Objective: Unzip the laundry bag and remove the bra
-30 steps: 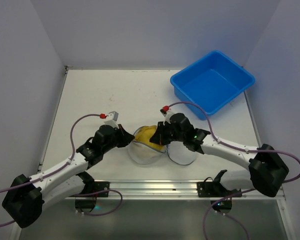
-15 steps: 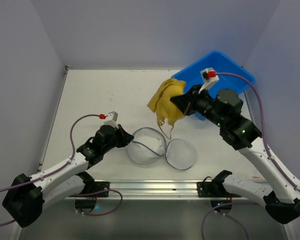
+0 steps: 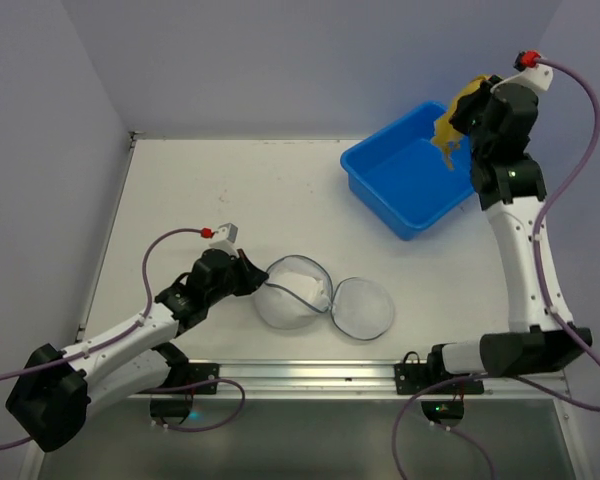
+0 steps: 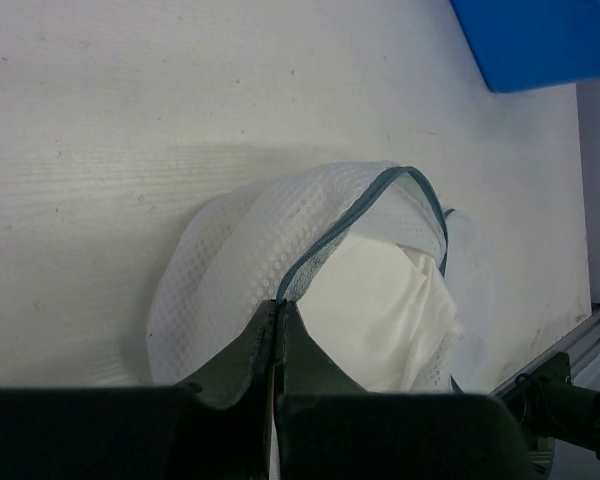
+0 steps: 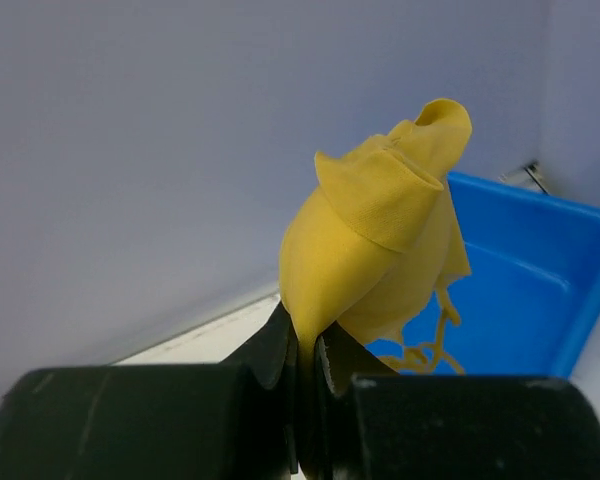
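The laundry bag (image 3: pixel 363 308) lies unzipped near the table's front, its two white mesh discs spread side by side. My left gripper (image 3: pixel 252 277) is shut on the left disc's edge. In the left wrist view its tips (image 4: pixel 280 312) pinch the mesh right at the bluish zipper rim (image 4: pixel 365 205), and the bag (image 4: pixel 230 270) gapes onto loose white cloth. The yellow bra (image 3: pixel 448 122) hangs high at the back right over the blue tub, with my right gripper (image 3: pixel 464 112) shut on it. The right wrist view shows the bra (image 5: pixel 380 230) bunched between my right gripper's (image 5: pixel 310 345) jaws, straps dangling.
A blue plastic tub (image 3: pixel 420 170) stands at the back right of the table, also seen below the bra in the right wrist view (image 5: pixel 540 270) and at the top corner of the left wrist view (image 4: pixel 540 40). Grey walls enclose the table on three sides.
The right arm pulled the yellow bra out of the bag and swung it up and back to the right, above the blue tub. The left gripper kept its hold on the bag.
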Available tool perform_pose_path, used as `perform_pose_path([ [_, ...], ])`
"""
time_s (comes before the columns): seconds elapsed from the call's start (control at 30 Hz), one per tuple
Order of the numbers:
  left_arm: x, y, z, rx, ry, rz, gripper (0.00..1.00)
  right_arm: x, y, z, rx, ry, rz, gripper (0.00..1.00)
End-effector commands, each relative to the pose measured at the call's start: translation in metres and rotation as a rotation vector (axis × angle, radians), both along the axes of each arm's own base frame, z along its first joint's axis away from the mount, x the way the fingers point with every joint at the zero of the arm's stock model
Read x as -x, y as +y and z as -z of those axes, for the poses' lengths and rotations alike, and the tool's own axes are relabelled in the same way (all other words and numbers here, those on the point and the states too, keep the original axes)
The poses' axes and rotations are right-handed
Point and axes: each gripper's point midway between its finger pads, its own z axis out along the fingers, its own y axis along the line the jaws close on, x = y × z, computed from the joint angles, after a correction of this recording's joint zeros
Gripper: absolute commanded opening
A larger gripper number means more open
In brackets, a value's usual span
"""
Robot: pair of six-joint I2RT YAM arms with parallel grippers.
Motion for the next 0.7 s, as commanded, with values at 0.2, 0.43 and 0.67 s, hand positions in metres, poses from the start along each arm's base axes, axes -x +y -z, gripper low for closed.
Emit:
perform_pose_path([
  [0.2, -0.005, -0.007, -0.011, 0.0, -0.013, 0.031, 0.0, -0.106, -0.08, 0.141, -0.082, 0.281, 0.289, 0.0],
  [0.43, -0.004, -0.007, -0.005, -0.006, 0.006, 0.027, 0.0, -0.185, -0.047, 0.216, -0.256, 0.295, -0.017, 0.0],
  [0.67, 0.0, -0.01, -0.002, -0.002, 0.02, 0.055, 0.0, -0.225, -0.049, 0.243, -0.364, 0.266, -0.117, 0.09],
])
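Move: The blue box that the right hand is carrying the yellow bra to has its middle about 14 cm ahead of that hand, roughly 1 cm to its right and some 40 cm below. The white laundry bag lies about 23 cm back and 32 cm to the left, its round lid 27 cm back and 18 cm left, both some 44 cm below. From the left hand the box is about 30 cm ahead, 37 cm right and slightly below. Down and forward in one quick swoop, the right hand lowers the already pinched bra into the blue box, sinking about 30 cm and reaching 20 cm out, with a small drift to the right early on. The wrist tips down by some 25 degrees and rolls left side up; the descent slows at the end with the fingers still on the cloth. ##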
